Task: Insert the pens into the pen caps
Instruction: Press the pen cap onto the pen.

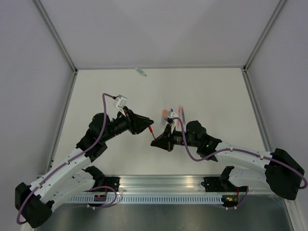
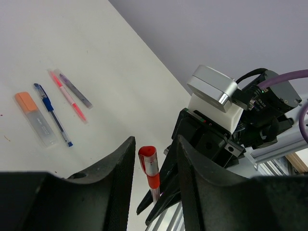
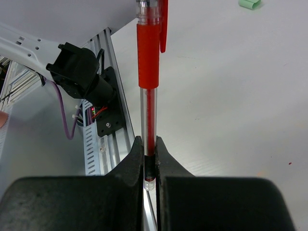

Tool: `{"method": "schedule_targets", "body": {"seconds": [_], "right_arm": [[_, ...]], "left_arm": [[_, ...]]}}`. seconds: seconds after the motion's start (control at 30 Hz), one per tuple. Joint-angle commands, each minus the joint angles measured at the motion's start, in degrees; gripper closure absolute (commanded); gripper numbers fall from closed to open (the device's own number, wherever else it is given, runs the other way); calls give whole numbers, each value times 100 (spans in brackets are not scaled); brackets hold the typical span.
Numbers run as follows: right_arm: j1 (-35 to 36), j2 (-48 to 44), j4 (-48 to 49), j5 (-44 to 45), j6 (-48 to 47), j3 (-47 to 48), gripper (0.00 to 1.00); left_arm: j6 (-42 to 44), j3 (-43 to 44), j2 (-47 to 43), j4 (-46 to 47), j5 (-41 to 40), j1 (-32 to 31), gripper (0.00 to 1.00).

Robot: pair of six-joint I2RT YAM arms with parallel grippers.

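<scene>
My right gripper (image 3: pixel 149 145) is shut on the lower end of a red pen (image 3: pixel 148 103), which points up and away from it. A red pen cap (image 2: pixel 149 160) sits on the pen's far end, with its clip showing in the right wrist view. My left gripper (image 2: pixel 155 144) stands open with one finger on each side of that cap, and a gap shows on both sides. In the top view the two grippers meet at the table's middle, left gripper (image 1: pixel 147 126) and right gripper (image 1: pixel 158 141). A mint green cap (image 1: pixel 141 72) lies at the far edge.
On the table beyond the grippers lie a blue pen (image 2: pixel 53 115), a salmon-red pen (image 2: pixel 67 97), a dark grey pen (image 2: pixel 75 90) and an orange cap on a clear tube (image 2: pixel 34 116). The aluminium rail (image 1: pixel 159 185) runs along the near edge. Grey walls enclose the table.
</scene>
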Motion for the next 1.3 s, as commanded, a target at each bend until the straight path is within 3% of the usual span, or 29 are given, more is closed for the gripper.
{"method": "schedule_targets", "body": {"seconds": [0.0, 0.07, 0.1, 0.17, 0.4, 0.7, 0.9, 1.27], "right_arm": [[31, 5, 257, -122, -27, 252, 100], [23, -3, 257, -113, -27, 243, 100], [23, -3, 248, -113, -27, 252, 100], [31, -30, 265, -70, -9, 252, 100], [14, -267, -164, 1037, -140, 541, 100], [-275, -680, -508, 2162, -255, 1008, 100], [-899, -575, -315, 1874, 26, 1341, 100], [-1234, 137, -33, 1109, -44, 2018, 100]], "left_arm": [[231, 224, -73, 74, -26, -21, 57], [196, 137, -38, 214, 88, -21, 70], [169, 102, -21, 267, 149, -21, 85], [117, 22, 41, 364, 369, -21, 97], [-244, -320, 243, 812, 861, -12, 98], [-103, -724, 436, 1347, 1108, -21, 98], [-121, -821, 550, 1471, 1257, -21, 98], [-51, -918, 1174, 1735, 1433, -30, 98]]}}
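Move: The red pen cap's middle sits between my open left fingers, about 1 cm back, 1 cm right and 2 cm below their centre; from my right hand, gripping the pen's lower end, it is some 8 cm up, 4 cm ahead and 2 cm left. On the table, roughly 26 cm below my left hand and 11 cm ahead, lie the orange-capped highlighter 7 cm to its right, the blue pen 10 cm and the pink pen 15 cm. I close my left fingers until they pinch the red pen cap, while my right hand keeps its grip near the pen's lower end. Then I carry both hands forward together, right about 5.5 cm while easing right and slightly up, left about 4 cm with its fingertips tilting up some 10 degrees, so the right hand draws nearer the left, working the pen towards the cap. ##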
